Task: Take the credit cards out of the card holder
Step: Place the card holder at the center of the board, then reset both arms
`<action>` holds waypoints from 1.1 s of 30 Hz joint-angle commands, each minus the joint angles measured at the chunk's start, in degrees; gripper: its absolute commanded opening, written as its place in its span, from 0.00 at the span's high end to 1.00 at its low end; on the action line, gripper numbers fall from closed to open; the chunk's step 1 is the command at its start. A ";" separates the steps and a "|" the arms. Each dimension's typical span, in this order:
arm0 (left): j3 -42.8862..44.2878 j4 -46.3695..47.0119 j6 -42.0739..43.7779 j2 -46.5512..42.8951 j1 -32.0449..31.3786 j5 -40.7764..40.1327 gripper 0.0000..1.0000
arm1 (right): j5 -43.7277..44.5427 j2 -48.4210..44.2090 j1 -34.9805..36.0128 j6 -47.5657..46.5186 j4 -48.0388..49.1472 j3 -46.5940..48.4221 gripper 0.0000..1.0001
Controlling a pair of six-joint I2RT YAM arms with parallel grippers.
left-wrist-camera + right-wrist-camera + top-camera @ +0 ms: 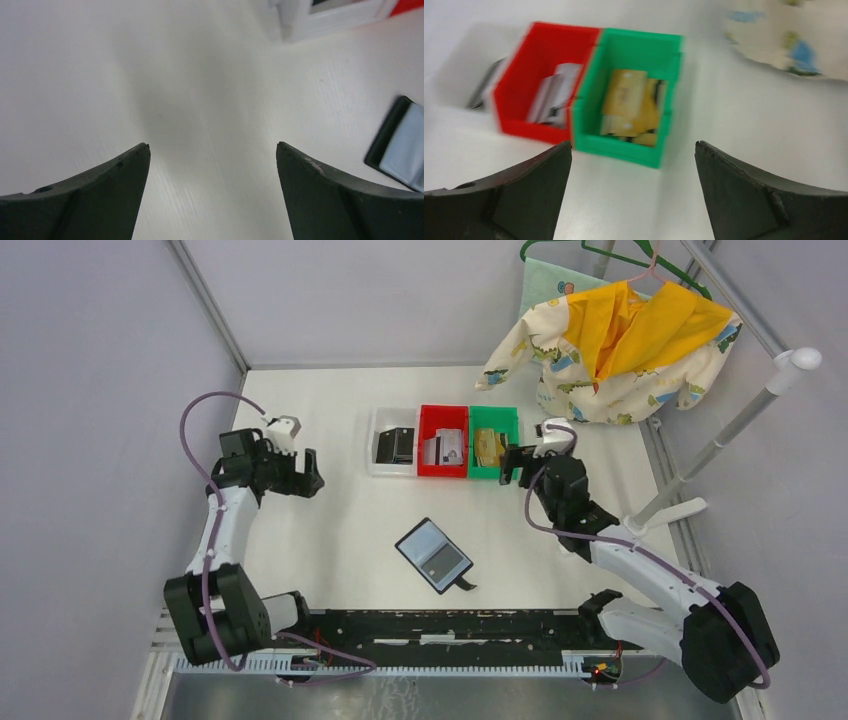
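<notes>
The card holder (pixel 433 553) lies open on the table between the arms, light blue-grey inside, its black tab (pixel 465 585) at the near right. Its corner shows at the right edge of the left wrist view (pixel 400 145). Credit cards lie in the bins: black ones (pixel 395 445), silvery ones (pixel 447 447) (pixel 554 95) and tan-gold ones (pixel 489 447) (pixel 629 107). My left gripper (pixel 312 478) (pixel 213 145) is open over bare table, left of the bins. My right gripper (pixel 512 466) (pixel 634 144) is open and empty, just right of and in front of the green bin.
A white bin (pixel 378 445) (pixel 325 17), a red bin (pixel 427 445) (pixel 524 125) and a green bin (pixel 476 452) (pixel 624 145) stand side by side behind the holder. A patterned garment (pixel 620 340) on hangers and a white pole (pixel 740 420) are at the back right.
</notes>
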 commanded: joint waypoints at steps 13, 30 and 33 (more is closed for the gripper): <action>-20.65 63.48 -23.14 14.47 8.31 -0.13 0.00 | 42.91 -2.16 -18.41 -6.26 30.17 -28.92 0.02; -42.15 110.65 -27.04 18.20 1.63 -12.18 0.00 | 22.31 11.86 -21.94 -22.12 62.71 -38.17 0.02; -44.02 115.50 -16.76 21.76 -10.62 -24.60 0.00 | 16.40 13.28 -21.71 -24.84 70.79 -41.79 0.02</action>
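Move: The open card holder already lies mid-board, its aim spot: about 32 cm to the left hand's right, 11 cm back and 13 cm below. From the right hand it is some 21 cm left, 14 cm back and 17 cm down. The white tray stands roughly 20 cm ahead of the left hand and 21 cm right; the green tray about 17 cm ahead of the right hand and 4 cm left, the white rack foot some 32 cm right and 6 cm back. Swing the empty right gripper about 25 cm right, away from the card holder and green tray, sinking and drawing back, yawing some 55 degrees clockwise, then ease slightly up, forward and left. Bring the left gripper down with a smaller forward-left shift, turning counter-clockwise and tipping its fingers up. Keep both open and touching nothing. ##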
